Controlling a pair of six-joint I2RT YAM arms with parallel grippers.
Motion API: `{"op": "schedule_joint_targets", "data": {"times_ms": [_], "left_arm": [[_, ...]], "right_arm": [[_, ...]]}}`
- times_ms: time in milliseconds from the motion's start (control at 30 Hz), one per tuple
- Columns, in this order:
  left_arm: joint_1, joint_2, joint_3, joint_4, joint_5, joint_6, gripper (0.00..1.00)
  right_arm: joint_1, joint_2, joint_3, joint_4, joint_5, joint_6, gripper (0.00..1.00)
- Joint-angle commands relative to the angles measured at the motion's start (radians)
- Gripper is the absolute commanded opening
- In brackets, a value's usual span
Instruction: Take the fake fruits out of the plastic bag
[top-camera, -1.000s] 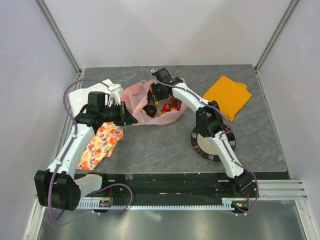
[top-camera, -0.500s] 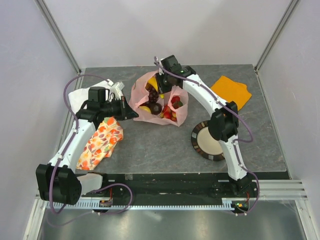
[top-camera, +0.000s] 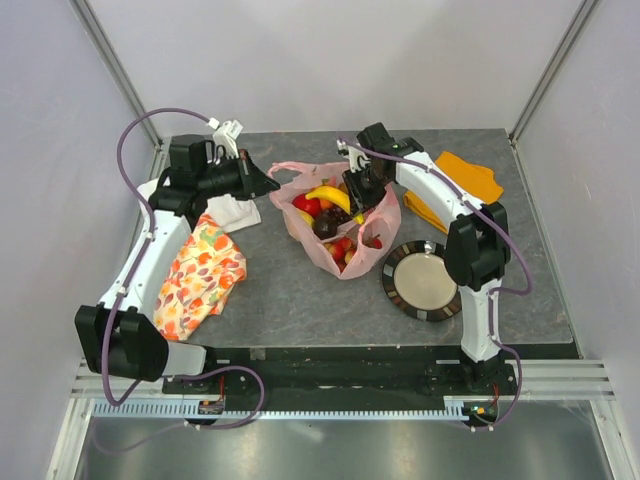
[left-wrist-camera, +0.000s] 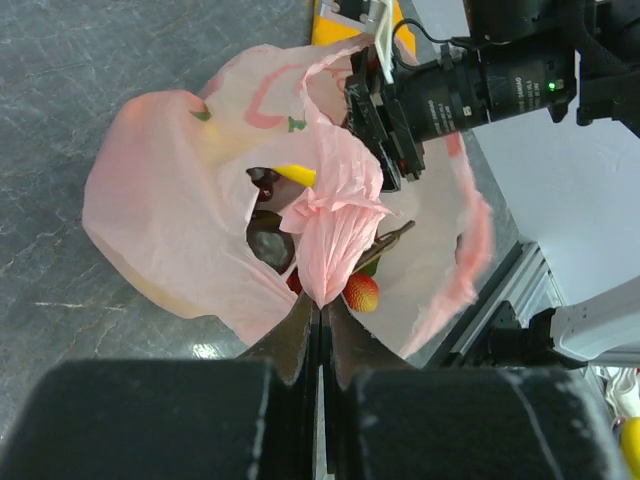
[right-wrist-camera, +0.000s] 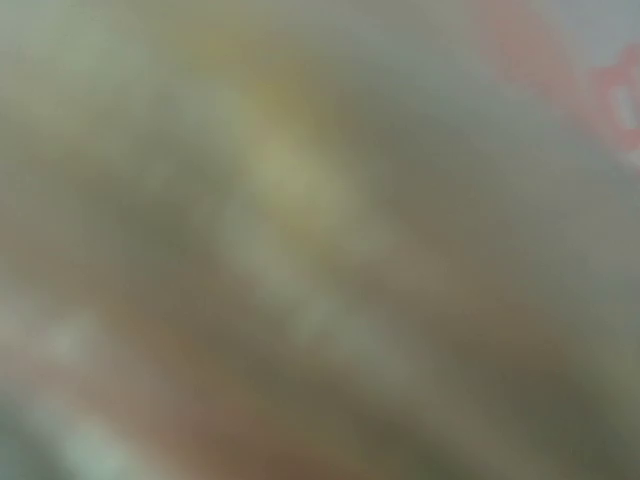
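The pink plastic bag (top-camera: 372, 240) stands open mid-table with the fake fruits inside: a yellow banana (top-camera: 331, 194), red pieces (top-camera: 307, 205) and a dark one (top-camera: 325, 226). My left gripper (top-camera: 272, 183) is shut on a gathered fold of the bag's rim (left-wrist-camera: 335, 235). In the left wrist view a red berry (left-wrist-camera: 362, 292), a brown oval (left-wrist-camera: 268, 247) and a yellow tip (left-wrist-camera: 297, 176) show in the bag's mouth. My right gripper (top-camera: 360, 190) reaches into the bag from the far right, its fingers in view. The right wrist view is a blur.
A floral orange cloth (top-camera: 199, 278) and a white cloth (top-camera: 234, 212) lie at the left under my left arm. An orange cloth (top-camera: 470, 178) lies at the back right. A dark-rimmed plate (top-camera: 421, 281) sits right of the bag, by my right arm's base link.
The bag has shifted to the right and opened wider. My left gripper has moved toward the back with the rim in it. My right arm swung right, uncovering the plate.
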Motion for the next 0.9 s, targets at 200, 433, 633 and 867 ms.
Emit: {"op": "schedule_joint_targets", "data": {"times_ms": [200,433,633,867], "left_arm": [[-0.003,0.023,-0.026,-0.004,-0.033,-0.043,0.02],[-0.006,0.02,-0.05,-0.01,-0.026,-0.031,0.02],[-0.006,0.02,-0.066,-0.01,-0.027,-0.026,0.02],[-0.006,0.026,-0.082,-0.008,-0.029,-0.023,0.02]], "right_arm": [[0.028,-0.12,-0.229,0.109,-0.002,-0.51,0.42],[0.028,-0.179,-0.216,0.231,-0.017,-0.481,0.66],[0.04,-0.135,-0.191,0.296,-0.126,-0.571,0.66],[0.095,0.002,-0.113,0.316,-0.125,-0.637,0.67]]}}
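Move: The banana lies just below the right hand, its middle about 5 cm left, 2 cm ahead and some 4 cm lower. The avocado sits roughly 7 cm left and 4 cm back of that hand, the red apple about 11 cm left and 1 cm ahead, the strawberries some 8 cm back and 3 cm left, all a few centimetres lower. From the left hand, already pinching the bag's rim, the banana is around 10 cm right, 2 cm back and 18 cm below. Down, back and a little right goes the right hand, about 5 cm inside the bag, turning counter-clockwise; near the low point its part-closed fingers open wide and release what they held, which can't be made out. It then swings left and forward and rises, over the banana and grapes, ending some 30 degrees round and tilted up. The left hand sinks about 4 cm, still pinching the rim. ##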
